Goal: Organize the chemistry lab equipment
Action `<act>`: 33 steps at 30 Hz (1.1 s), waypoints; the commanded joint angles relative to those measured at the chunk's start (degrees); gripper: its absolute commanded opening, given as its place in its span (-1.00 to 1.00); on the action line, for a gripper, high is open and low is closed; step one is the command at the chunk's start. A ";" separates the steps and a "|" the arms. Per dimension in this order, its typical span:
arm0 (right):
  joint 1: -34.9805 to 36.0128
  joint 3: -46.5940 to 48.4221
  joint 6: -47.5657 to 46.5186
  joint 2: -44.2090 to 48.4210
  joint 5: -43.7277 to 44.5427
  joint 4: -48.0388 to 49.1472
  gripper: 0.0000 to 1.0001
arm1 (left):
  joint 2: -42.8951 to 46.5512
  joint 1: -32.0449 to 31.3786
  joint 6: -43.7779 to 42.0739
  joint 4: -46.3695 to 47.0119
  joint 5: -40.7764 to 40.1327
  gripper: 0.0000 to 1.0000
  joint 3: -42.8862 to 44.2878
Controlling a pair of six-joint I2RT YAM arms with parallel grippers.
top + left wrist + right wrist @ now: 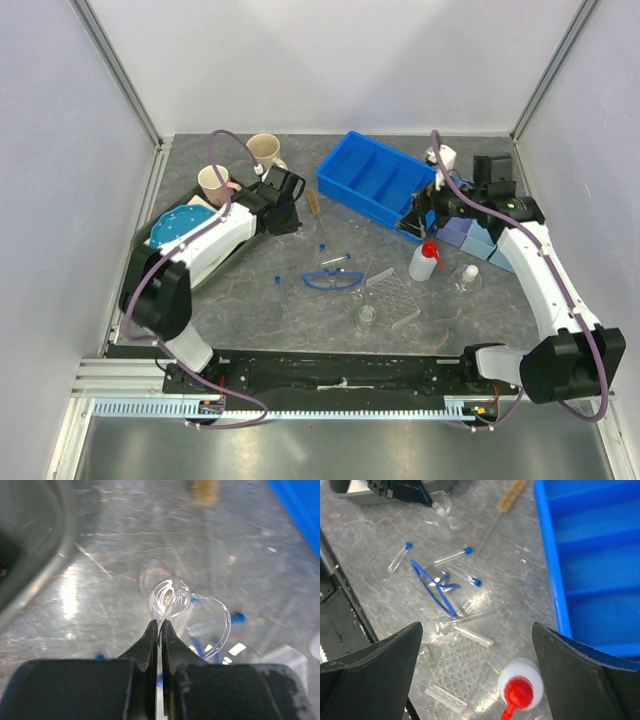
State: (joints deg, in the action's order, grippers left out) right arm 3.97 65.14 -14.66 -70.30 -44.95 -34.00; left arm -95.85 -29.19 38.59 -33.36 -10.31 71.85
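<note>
My left gripper (160, 623) is shut, pinching the rim of a small clear beaker (172, 596) above the table. In the top view this gripper (284, 214) sits at the centre-left, near the brush (312, 205). My right gripper (477, 626) hangs open above the white squeeze bottle (522, 690) with its red nozzle and holds nothing. Blue-framed goggles (335, 278), blue-capped tubes (335, 260), the clear tube rack (393, 297), another small beaker (367, 316) and a flask (467, 277) lie in the middle of the table.
A blue divided bin (375, 180) stands at the back centre, close to the right gripper (420, 222). Two mugs (265, 150) and a blue dotted plate (175, 225) are at the left. Pale blue boxes (470, 238) sit under the right arm.
</note>
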 commanded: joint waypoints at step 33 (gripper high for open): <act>25.12 14.31 14.48 -18.38 26.76 -3.62 -0.25 | 5.24 -21.70 11.25 1.20 -9.73 -0.96 9.97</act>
State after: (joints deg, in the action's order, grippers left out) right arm 28.60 78.70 -0.91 -87.02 -20.45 -38.83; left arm -90.02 -49.98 47.46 -33.15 -16.78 78.22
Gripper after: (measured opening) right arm 0.393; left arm 0.040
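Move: The left fingers already hold the glass beaker just off the table; the open right gripper they bring it to is about 27 cm right, 4 cm back and 14 cm higher. From the left hand, the blue goggles lie some 11 cm back and 9 cm right. From the right hand, the beaker is roughly 26 cm left, 4 cm ahead and 15 cm below, and the blue tray 15 cm ahead, 5 cm left. Left lifts the beaker back and 12 cm right; half-closing, right reaches 10 cm left and down towards it. ##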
